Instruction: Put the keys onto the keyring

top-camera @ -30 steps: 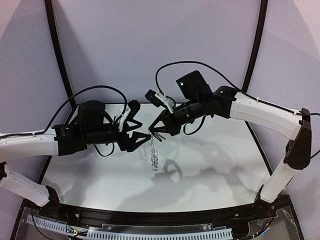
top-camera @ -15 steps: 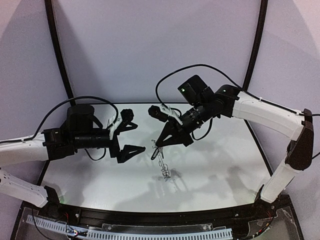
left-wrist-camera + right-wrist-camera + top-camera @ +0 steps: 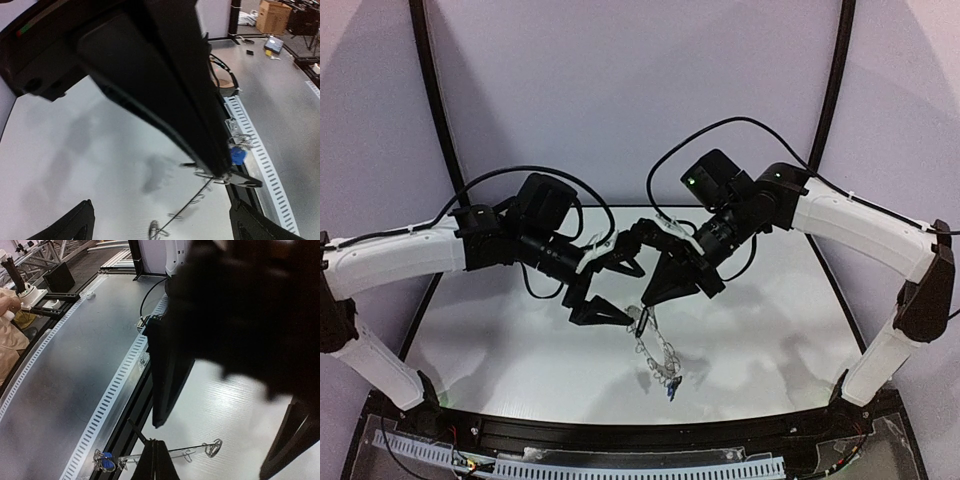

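My right gripper (image 3: 650, 298) is shut on the rim of the keyring (image 3: 658, 350), which hangs edge-on below it over the white table. A blue-headed key (image 3: 670, 392) dangles at the ring's lowest end. In the right wrist view the shut fingers (image 3: 156, 460) pinch the thin disc of the keyring (image 3: 192, 452), with the blue key (image 3: 106, 460) at its left end. A thin dark piece (image 3: 134, 429), perhaps the black key, sticks out beside the grip. My left gripper (image 3: 626, 292) is open wide, close beside the right one, holding nothing. Its view shows the keyring (image 3: 192, 202) and the blue key (image 3: 236, 155).
The white table (image 3: 780, 330) ends at a black front bar with a slotted rail (image 3: 620, 466) just below the hanging ring. Black frame posts (image 3: 432, 90) stand at the back corners. The two arms' fingers nearly touch mid-table.
The left gripper opened wide, backed off, then came in close to the right gripper. The right gripper moved down and forward, so the ring now hangs nearer the front edge.
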Motion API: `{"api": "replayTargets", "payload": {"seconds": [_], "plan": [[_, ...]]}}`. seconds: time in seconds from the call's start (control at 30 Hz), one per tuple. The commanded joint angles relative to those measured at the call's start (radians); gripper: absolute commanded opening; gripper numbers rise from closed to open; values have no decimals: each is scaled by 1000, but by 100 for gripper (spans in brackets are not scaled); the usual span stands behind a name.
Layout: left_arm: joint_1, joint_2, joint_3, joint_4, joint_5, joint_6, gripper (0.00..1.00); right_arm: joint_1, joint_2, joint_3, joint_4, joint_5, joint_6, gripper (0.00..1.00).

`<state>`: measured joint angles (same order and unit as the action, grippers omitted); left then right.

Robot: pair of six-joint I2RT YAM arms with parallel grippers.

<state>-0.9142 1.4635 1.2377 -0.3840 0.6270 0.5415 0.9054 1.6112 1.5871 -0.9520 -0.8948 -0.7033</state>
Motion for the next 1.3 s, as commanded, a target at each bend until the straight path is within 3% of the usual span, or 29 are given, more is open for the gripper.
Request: {"api": "replayTargets", "payload": {"seconds": [0.0, 0.37, 0.83, 0.9, 1.07, 1.2, 1.27], "plan": [[-1, 76, 107, -277, 201, 154, 92, 11, -12, 49, -1, -32, -39, 0], [0, 196, 253, -355, 262, 174, 58, 26, -4, 72, -2, -25, -74, 0], [-2, 185, 244, -335, 303, 154, 50, 25, 9, 58, 85, 23, -39, 0], [-2, 186, 244, -334, 304, 149, 43, 26, 18, 66, 83, 30, -35, 0], [0, 182, 241, -332, 285, 128, 3, 26, 10, 49, 77, 82, -24, 0], [-1, 166, 210, -288, 237, 63, 1, 26, -16, 20, 56, 144, -16, 0], [-1, 150, 167, -191, 195, -12, 1, 26, -35, -1, 57, 173, -8, 0]]}}
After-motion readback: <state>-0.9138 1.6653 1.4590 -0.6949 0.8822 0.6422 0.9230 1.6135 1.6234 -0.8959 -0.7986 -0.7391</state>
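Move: The black key fob sits at my closed right fingertips, about 1 cm back and 1 cm below that hand's point. From my open left hand it is some 4 cm back, 2 cm right and 2 cm lower. The keyring's grey disc hangs with its middle about 7 cm back, 4 cm right and 5 cm below my left hand. The blue key, already on it, is roughly 11 cm back, 6 cm right and 8 cm down. I bring my left hand back about 3 cm, with a little right and down, to the black fob at my right fingertips, turning it some 15 degrees clockwise so the fingers point more towards my base. I half-close on the way, then shut fully beside my right tips. My right hand keeps its pinch, lifting about 1.5 cm first, then easing slightly forward and left. ##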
